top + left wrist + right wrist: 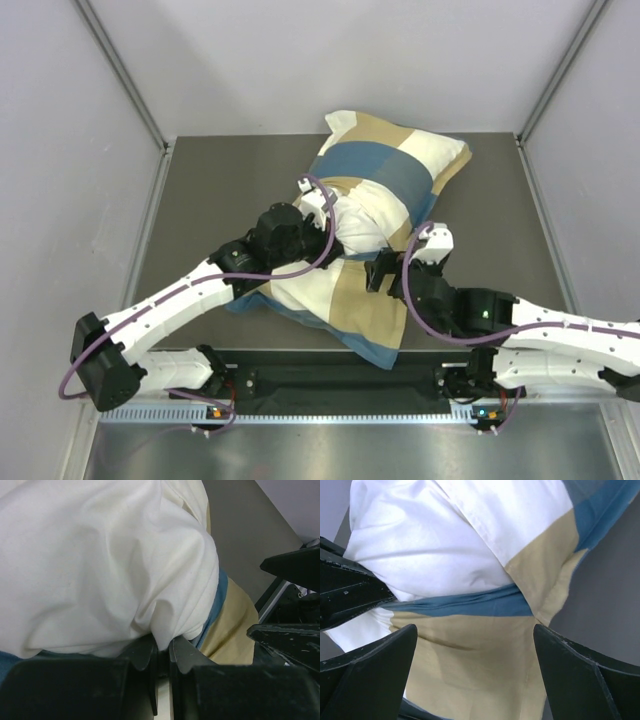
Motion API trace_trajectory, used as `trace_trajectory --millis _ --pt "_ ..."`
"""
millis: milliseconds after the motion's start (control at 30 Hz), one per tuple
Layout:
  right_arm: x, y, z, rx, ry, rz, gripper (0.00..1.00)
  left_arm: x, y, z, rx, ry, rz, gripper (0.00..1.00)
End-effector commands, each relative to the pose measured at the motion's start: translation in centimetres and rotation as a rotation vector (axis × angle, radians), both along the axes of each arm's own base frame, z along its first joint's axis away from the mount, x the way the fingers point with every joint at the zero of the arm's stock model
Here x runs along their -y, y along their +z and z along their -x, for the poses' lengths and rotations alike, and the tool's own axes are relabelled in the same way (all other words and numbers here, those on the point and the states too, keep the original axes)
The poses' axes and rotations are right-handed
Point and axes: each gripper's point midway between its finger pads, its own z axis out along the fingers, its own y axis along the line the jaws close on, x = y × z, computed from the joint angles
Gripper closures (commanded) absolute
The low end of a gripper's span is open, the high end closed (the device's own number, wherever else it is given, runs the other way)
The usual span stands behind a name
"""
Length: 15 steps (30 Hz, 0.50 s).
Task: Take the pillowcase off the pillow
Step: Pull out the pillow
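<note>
The pillowcase (385,165), in blue, tan and cream checks, lies diagonally across the table, and its loose near part (340,310) is spread toward the arms. The white pillow (355,225) bulges out of it at the middle. My left gripper (328,208) is shut on a fold of the pillow (150,570), pinched at the fingertips (162,647), with the pillowcase's blue edge (220,600) just beside. My right gripper (408,258) is open over the tan pillowcase cloth (470,675), below its blue edge (470,605) and the pillow (430,545). Nothing sits between its fingers (375,665).
The grey table (210,200) is boxed in by white walls on the left, right and back. A metal rail (330,410) with the arm bases runs along the near edge. The two grippers sit close together; the right one's fingers (290,565) show in the left wrist view.
</note>
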Motion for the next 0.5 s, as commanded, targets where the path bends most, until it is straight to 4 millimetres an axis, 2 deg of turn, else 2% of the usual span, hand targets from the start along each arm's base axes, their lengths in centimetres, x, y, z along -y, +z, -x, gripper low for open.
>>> trace_trajectory --millis 0,133,267,333,467 --pt "-2.8 1.2 -0.7 0.025 0.112 -0.03 0.02 3.0 6.8 0.6 0.128 -0.094 0.215 1.0" --pt "-5.1 -0.5 -0.3 -0.013 0.202 0.013 0.02 3.3 6.8 0.7 0.128 -0.105 0.216 1.0" --pt "-6.2 -2.3 -0.4 -0.05 0.236 0.048 0.07 3.7 6.6 0.8 0.122 -0.118 0.217 1.0" --pt "-6.4 -3.0 -0.3 -0.067 0.239 0.056 0.16 3.8 6.6 0.9 0.121 -0.122 0.219 1.0" --pt "-5.9 -4.8 -0.5 -0.096 0.223 0.089 0.47 3.9 6.8 1.1 0.122 -0.134 0.222 1.0"
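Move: Just left of and below the right hand, some 5 cm left, 1 cm ahead and 5 cm down, lies the tan cloth of the pillowcase that its open fingers go for. The blue band crosses about 2 cm beyond that cloth, and the white bulge about 5 cm beyond it, a little higher. From the left hand, already pinching white cloth, the tan cloth lies about 5 cm right, 1 cm back and 4 cm below. Swinging left by about 5 cm, then mostly sinking about 4 cm, the right hand drops onto the tan cloth below the blue band, turning some 10 degrees counter-clockwise on the way. Late in the descent its wide-open fingers start to close around the tan cloth, still only partly shut. The left hand keeps its pinch on the white cloth, easing about 1 cm right and down. ##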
